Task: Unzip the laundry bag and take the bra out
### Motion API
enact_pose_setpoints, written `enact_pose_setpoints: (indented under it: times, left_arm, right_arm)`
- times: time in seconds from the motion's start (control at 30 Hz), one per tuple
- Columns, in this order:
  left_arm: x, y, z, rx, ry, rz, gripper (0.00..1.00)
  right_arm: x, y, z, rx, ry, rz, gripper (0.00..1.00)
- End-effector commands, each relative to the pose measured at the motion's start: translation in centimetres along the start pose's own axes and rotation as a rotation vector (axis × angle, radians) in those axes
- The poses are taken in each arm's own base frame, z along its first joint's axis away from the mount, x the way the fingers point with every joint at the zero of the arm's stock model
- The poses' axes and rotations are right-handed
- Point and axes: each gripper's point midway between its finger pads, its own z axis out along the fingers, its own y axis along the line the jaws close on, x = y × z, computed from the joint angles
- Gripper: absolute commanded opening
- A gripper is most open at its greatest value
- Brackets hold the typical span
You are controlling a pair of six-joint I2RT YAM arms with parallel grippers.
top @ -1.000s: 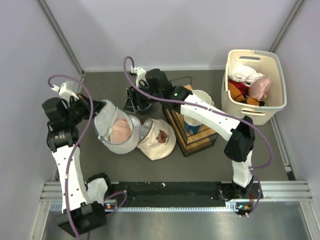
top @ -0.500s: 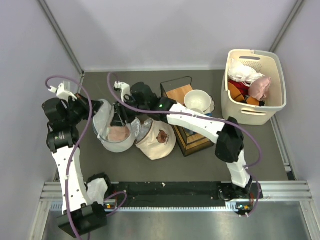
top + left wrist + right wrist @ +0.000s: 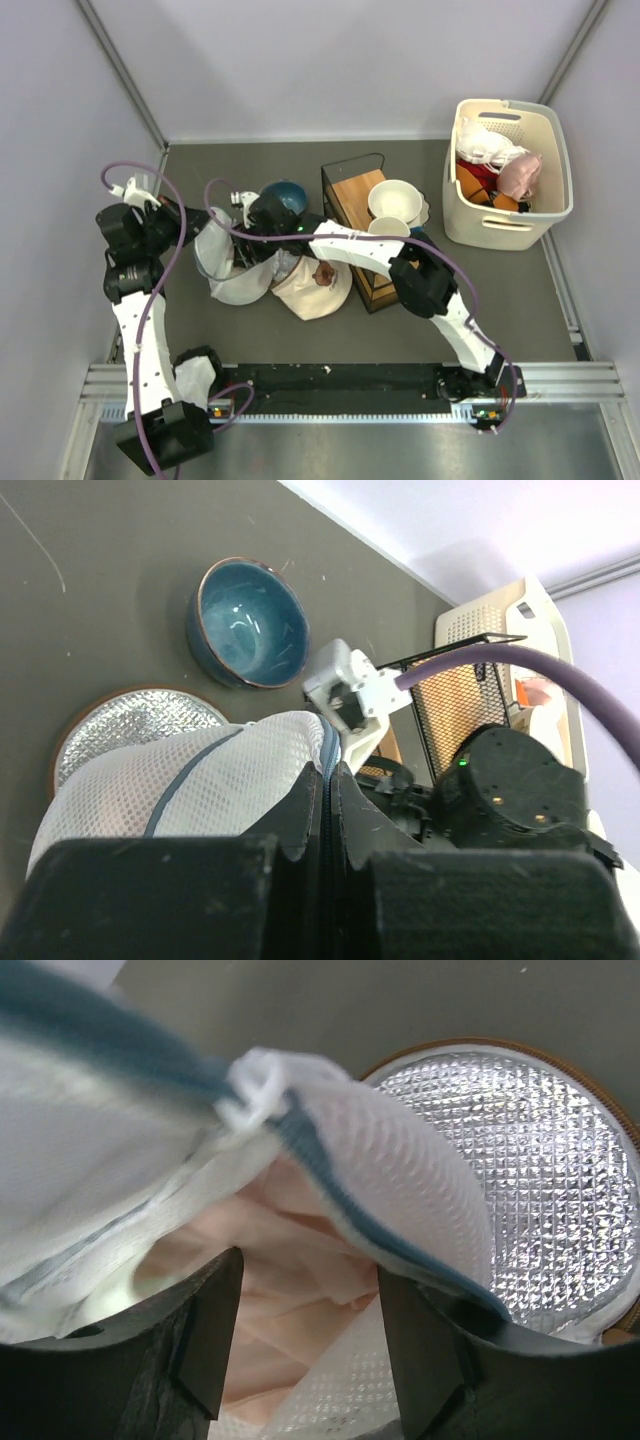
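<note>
The laundry bag (image 3: 237, 283) is a white mesh pouch lying left of centre, its flap open. My left gripper (image 3: 199, 229) is shut on the bag's zipped rim, which runs between its closed fingers in the left wrist view (image 3: 327, 772). My right gripper (image 3: 247, 250) reaches into the bag's mouth from the right. In the right wrist view it (image 3: 308, 1265) is open, its fingers on either side of the peach-pink bra (image 3: 285, 1315) inside the mesh (image 3: 400, 1150). The fingers are not closed on the bra. From above the bra is hidden by the right wrist.
A cream silver-lined pouch with a brown mark (image 3: 318, 285) lies against the bag's right side. A blue bowl (image 3: 285, 195) is just behind the bag. A wire rack (image 3: 365, 240) holds a white bowl (image 3: 393, 199). A beige basket (image 3: 550, 205) of clothes stands far right.
My right arm has swung left and down from behind the bag into its open mouth, uncovering the blue bowl. The bag has slumped and the bra is now covered from above.
</note>
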Motion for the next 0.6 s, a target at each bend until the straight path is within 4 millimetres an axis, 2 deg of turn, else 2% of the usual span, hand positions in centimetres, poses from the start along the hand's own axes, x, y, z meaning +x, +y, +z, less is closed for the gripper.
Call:
enact_pose_setpoints:
  times: [0.0, 0.07, 0.1, 0.2, 0.23, 0.27, 0.37, 0.4, 0.43, 0.47, 0.53, 0.57]
  left_arm:
    - [-1.6, -2.2, -0.1, 0.098, -0.050, 0.028, 0.00]
    - [-1.6, -2.2, -0.1, 0.098, -0.052, 0.030, 0.00]
    - [-1.6, -2.2, -0.1, 0.097, -0.051, 0.029, 0.00]
    - [-1.5, -1.8, 0.1, 0.087, -0.050, 0.022, 0.00]
    - [-1.3, -1.6, 0.2, 0.083, -0.045, 0.018, 0.00]
    - [-1.2, -1.2, 0.3, 0.074, -0.042, 0.011, 0.00]
    - [-1.1, -0.4, 0.7, 0.051, -0.040, 0.008, 0.00]
    - [-1.3, 0.0, 0.8, 0.032, -0.053, 0.013, 0.00]
    - [-1.3, 0.6, 1.0, 0.014, -0.054, 0.010, 0.00]
    - [-1.3, 1.1, 1.3, -0.004, -0.056, 0.013, 0.00]
    - [-1.3, 2.1, 1.7, -0.032, -0.057, 0.006, 0.00]
    - [-1.3, 2.4, 1.9, -0.037, -0.053, 0.003, 0.00]
  right_arm:
    - [-0.9, -1.4, 1.6, 0.050, -0.054, -0.010, 0.38]
    - [-1.3, -0.9, 1.4, 0.034, -0.062, -0.011, 0.16]
    - [-1.9, -0.5, 0.9, 0.025, -0.074, -0.014, 0.00]
    - [-2.8, 0.4, -0.3, -0.001, -0.094, -0.025, 0.00]
    - [-4.3, 1.6, -1.6, -0.030, -0.134, -0.034, 0.00]
    - [-3.9, 1.6, -1.9, -0.036, -0.132, -0.032, 0.00]
    - [-5.3, 3.1, -4.7, -0.076, -0.202, -0.029, 0.00]
    - [-5.6, 3.3, -5.2, -0.084, -0.224, -0.024, 0.00]
    - [-4.9, 3.0, -5.5, -0.084, -0.218, -0.001, 0.00]
    - [-5.9, 3.5, -6.8, -0.100, -0.249, 0.001, 0.00]
    - [-6.1, 3.6, -7.7, -0.115, -0.253, 0.022, 0.00]
    - [-6.9, 4.1, -8.8, -0.130, -0.274, 0.021, 0.00]
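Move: The right hand is already inside the open laundry bag, fingers apart around the pink bra, whose middle lies about 2 cm to its left, roughly level fore and aft and 3 cm below. The blue bowl stands some 15 cm ahead and 11 cm right of that hand; the canvas bag lies about 17 cm right and 3 cm back. From the left hand the bra is about 6 cm back, 5 cm right and 17 cm lower. Down about 2 cm towards the bra, the right hand dips a little farther into the laundry bag while its fingers snap from well open to fully shut, then it climbs roughly 4 cm, drawing some 3 cm to the right and slightly back. The left hand keeps its pinch on the bag's edge, holding the mouth up, and near the end eases about 2 cm down and 1 cm forward. ##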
